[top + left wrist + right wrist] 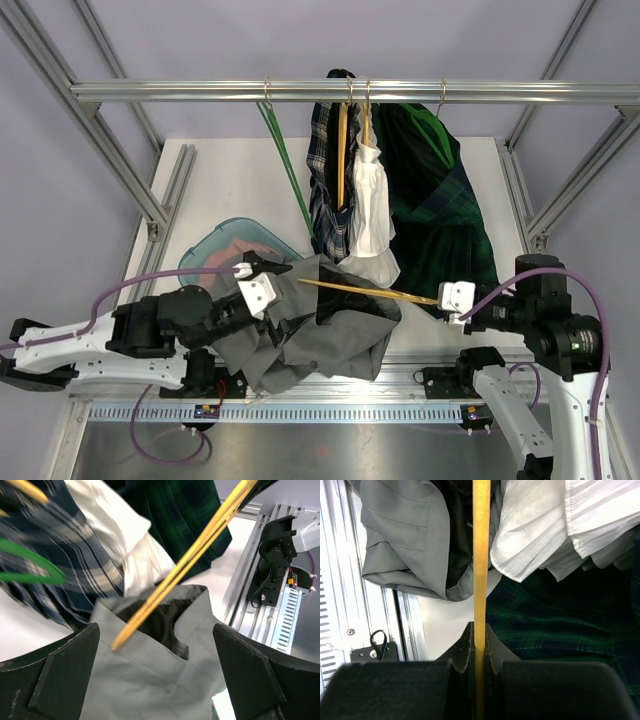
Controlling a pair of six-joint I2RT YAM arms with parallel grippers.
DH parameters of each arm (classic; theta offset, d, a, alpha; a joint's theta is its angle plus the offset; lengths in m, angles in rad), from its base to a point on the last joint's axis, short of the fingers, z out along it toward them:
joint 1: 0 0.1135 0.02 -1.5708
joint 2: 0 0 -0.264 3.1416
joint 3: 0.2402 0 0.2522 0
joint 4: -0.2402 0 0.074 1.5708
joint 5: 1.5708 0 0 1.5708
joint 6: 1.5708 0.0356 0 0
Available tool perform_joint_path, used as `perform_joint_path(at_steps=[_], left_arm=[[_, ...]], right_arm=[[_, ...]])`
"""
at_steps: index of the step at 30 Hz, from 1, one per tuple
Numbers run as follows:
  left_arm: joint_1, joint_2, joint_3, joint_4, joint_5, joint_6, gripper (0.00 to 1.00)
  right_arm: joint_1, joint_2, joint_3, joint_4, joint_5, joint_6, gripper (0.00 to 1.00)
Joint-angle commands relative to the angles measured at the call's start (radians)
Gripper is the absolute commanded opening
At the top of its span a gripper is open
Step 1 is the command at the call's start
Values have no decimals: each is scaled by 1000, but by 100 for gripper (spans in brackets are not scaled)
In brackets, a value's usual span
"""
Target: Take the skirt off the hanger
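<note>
The grey skirt (pixel 310 340) lies crumpled at the table's near edge, its waistband (pixel 165 670) gaping with dark lining inside. A yellow hanger (pixel 365 291) runs almost level from the right across the top of it. The hanger's free tip (pixel 116 644) sits at the waistband's edge. My right gripper (pixel 447 298) is shut on the hanger's (pixel 481 555) other end, the bar pinched between its jaws (pixel 480 647). My left gripper (pixel 250 280) hovers over the skirt's left side, open wide (pixel 157 672), nothing between its fingers (pixel 65 675).
Above the table a rail (pixel 350 92) carries a green hanger (pixel 290 170), a navy plaid garment (pixel 325 190), a white pleated skirt (pixel 370 220) and a dark green plaid skirt (pixel 440 210). A teal basket (pixel 215 245) sits behind my left arm. Metal frame rails (pixel 250 575) edge the table.
</note>
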State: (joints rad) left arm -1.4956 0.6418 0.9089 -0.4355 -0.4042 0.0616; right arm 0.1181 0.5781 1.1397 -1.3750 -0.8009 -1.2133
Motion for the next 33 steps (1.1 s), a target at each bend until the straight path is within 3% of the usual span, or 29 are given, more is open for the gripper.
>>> perform_joint_path(at_steps=[1,7,12,15,16,17,20,27,29,30,33], left_arm=[[-5,31,65,-78,57,185,99],[-5,133,76,-65,150,365,99],[-3,183,96,-11,88,432,98],[-3,191,100,32,73,452,80],[-3,197,102,40,61,451,71],[-3,202,107,43,56,451,54],[-3,214,102,50,64,451,42],[-3,263,105,34,90,431,35],[-3,268,107,38,93,431,24],[-3,268,108,44,91,428,0],[-3,239,107,76,94,394,0]], right_arm=[[9,9,-9,-265,-64,-80,0],[8,34,8,-266,-149,-149,0],[9,55,38,-268,-195,-153,0],[14,54,46,-268,-221,-147,0],[14,54,48,-268,-227,-146,0],[14,51,48,-268,-231,-143,0],[15,46,42,-266,-250,-141,0],[17,40,35,-268,-274,-140,0],[17,35,32,-268,-277,-140,0],[17,34,31,-266,-276,-137,0],[15,32,25,-266,-265,-132,0]])
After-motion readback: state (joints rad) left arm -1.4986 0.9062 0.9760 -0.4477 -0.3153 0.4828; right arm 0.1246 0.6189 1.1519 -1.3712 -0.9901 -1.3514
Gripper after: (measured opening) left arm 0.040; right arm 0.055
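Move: The yellow hanger, held by the right hand, has its free end some 5 cm right of the open left hand, about 3 cm ahead and 4 cm lower. From the right hand, that end is roughly 21 cm left and 3 cm forward, about level. From the left hand, the grey skirt's middle is about 3 cm right, 4 cm ahead and 27 cm below; the blue tray's is some 13 cm left, 19 cm ahead, 28 cm below. The left fingers close from wide open and pinch the yellow hanger near its free end, after the hand goes about 5 cm right and 3 to 4 cm down, its wrist turning some 30 degrees so the fingers tip further down. The right hand keeps its grip, bringing the hanger 2 to 3 cm left and 2 cm up while turning about 10 degrees counter-clockwise. ##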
